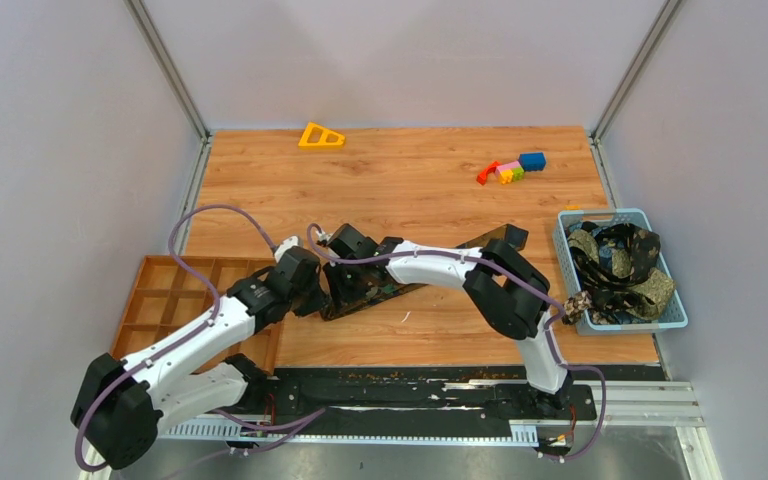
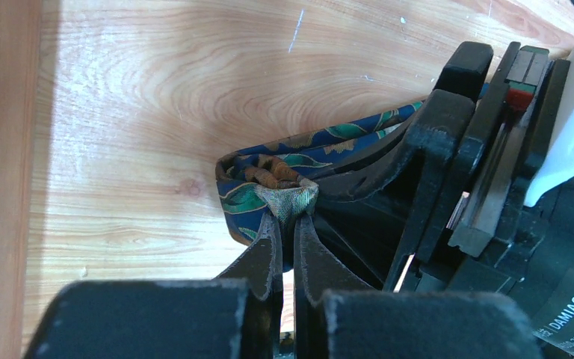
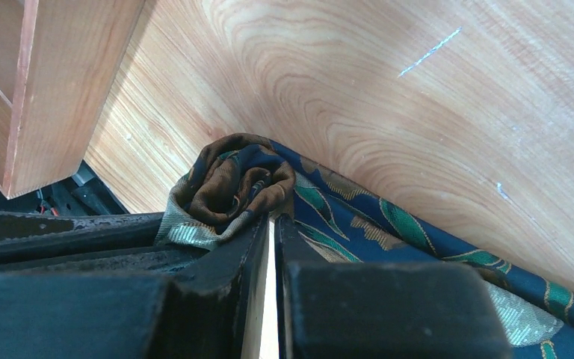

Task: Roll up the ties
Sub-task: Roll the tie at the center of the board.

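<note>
One tie (image 1: 502, 238) lies slanted across the wooden table, patterned blue, teal and gold (image 3: 389, 224), with its near end wound into a small roll (image 3: 232, 179). Both grippers meet at that roll. My left gripper (image 2: 291, 217) is shut, pinching a fold of the tie's rolled end (image 2: 269, 183) at its fingertips. The right gripper (image 3: 274, 217) is shut on the edge of the roll from the other side, and its dark fingers (image 2: 433, 149) stand just right of the left one. From above, the left gripper (image 1: 322, 298) and right gripper (image 1: 345, 290) hide the roll.
A blue basket (image 1: 570, 225) at the right edge holds several more ties (image 1: 620, 260), one hanging over its rim. A wooden compartment tray (image 1: 175, 290) sits close to the left of the roll (image 3: 67, 90). A yellow triangle (image 1: 321, 136) and coloured blocks (image 1: 510, 168) lie far back.
</note>
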You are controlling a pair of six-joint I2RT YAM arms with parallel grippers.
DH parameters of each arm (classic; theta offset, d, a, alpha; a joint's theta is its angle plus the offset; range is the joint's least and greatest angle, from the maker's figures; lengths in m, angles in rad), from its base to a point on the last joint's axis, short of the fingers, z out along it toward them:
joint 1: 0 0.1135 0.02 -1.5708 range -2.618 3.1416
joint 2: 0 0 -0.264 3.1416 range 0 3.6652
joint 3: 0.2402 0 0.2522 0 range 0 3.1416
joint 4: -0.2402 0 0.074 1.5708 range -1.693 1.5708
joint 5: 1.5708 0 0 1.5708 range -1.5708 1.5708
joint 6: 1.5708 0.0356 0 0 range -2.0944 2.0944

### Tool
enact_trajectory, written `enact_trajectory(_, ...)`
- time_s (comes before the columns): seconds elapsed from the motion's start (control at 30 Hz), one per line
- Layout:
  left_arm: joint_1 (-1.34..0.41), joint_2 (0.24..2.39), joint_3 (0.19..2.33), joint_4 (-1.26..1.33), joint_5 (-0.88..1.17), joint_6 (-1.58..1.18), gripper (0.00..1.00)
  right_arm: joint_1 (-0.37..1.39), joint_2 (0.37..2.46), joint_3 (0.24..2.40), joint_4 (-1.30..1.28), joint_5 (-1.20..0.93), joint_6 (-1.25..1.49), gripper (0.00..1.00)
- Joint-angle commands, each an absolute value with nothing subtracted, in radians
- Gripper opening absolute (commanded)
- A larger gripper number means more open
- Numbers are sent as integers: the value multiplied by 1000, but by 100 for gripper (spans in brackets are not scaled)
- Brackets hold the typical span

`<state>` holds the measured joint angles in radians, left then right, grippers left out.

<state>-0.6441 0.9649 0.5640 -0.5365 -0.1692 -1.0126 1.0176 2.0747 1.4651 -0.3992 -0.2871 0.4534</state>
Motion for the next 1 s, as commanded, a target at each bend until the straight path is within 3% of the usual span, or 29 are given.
enact_trajectory(0.0, -640, 1005, 622, -511, -137, -988, 0, 1017, 2066, 1458, -325, -340, 447, 9)
enact_trajectory(0.57, -710, 1203, 699, -519, -211, -1013, 0, 954, 1909, 1367, -392, -302, 407, 8)
enact_trajectory(0.97, -734, 1306, 715, -455, -210, -1020, 0, 882, 1740, 1192, -395, -234, 388, 9)
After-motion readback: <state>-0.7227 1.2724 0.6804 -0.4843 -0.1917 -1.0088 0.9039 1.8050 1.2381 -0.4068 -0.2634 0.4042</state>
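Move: The left fingers already pinch the tie's rolled end; the flat strip it is being rolled onto starts about 3 cm to their right, 1 cm ahead and 5 cm below. The wooden tray's middle is some 25 cm left, level fore and aft; the pale scratch lies 16 cm right, 1 cm back, both about 6 cm lower. From the nearly shut right hand, the rolled end is roughly 3 cm left, 1 cm back and 2 cm above. Left carries its pinched roll about 3 cm right and down; right dips, then retreats 7 cm right, rising. ##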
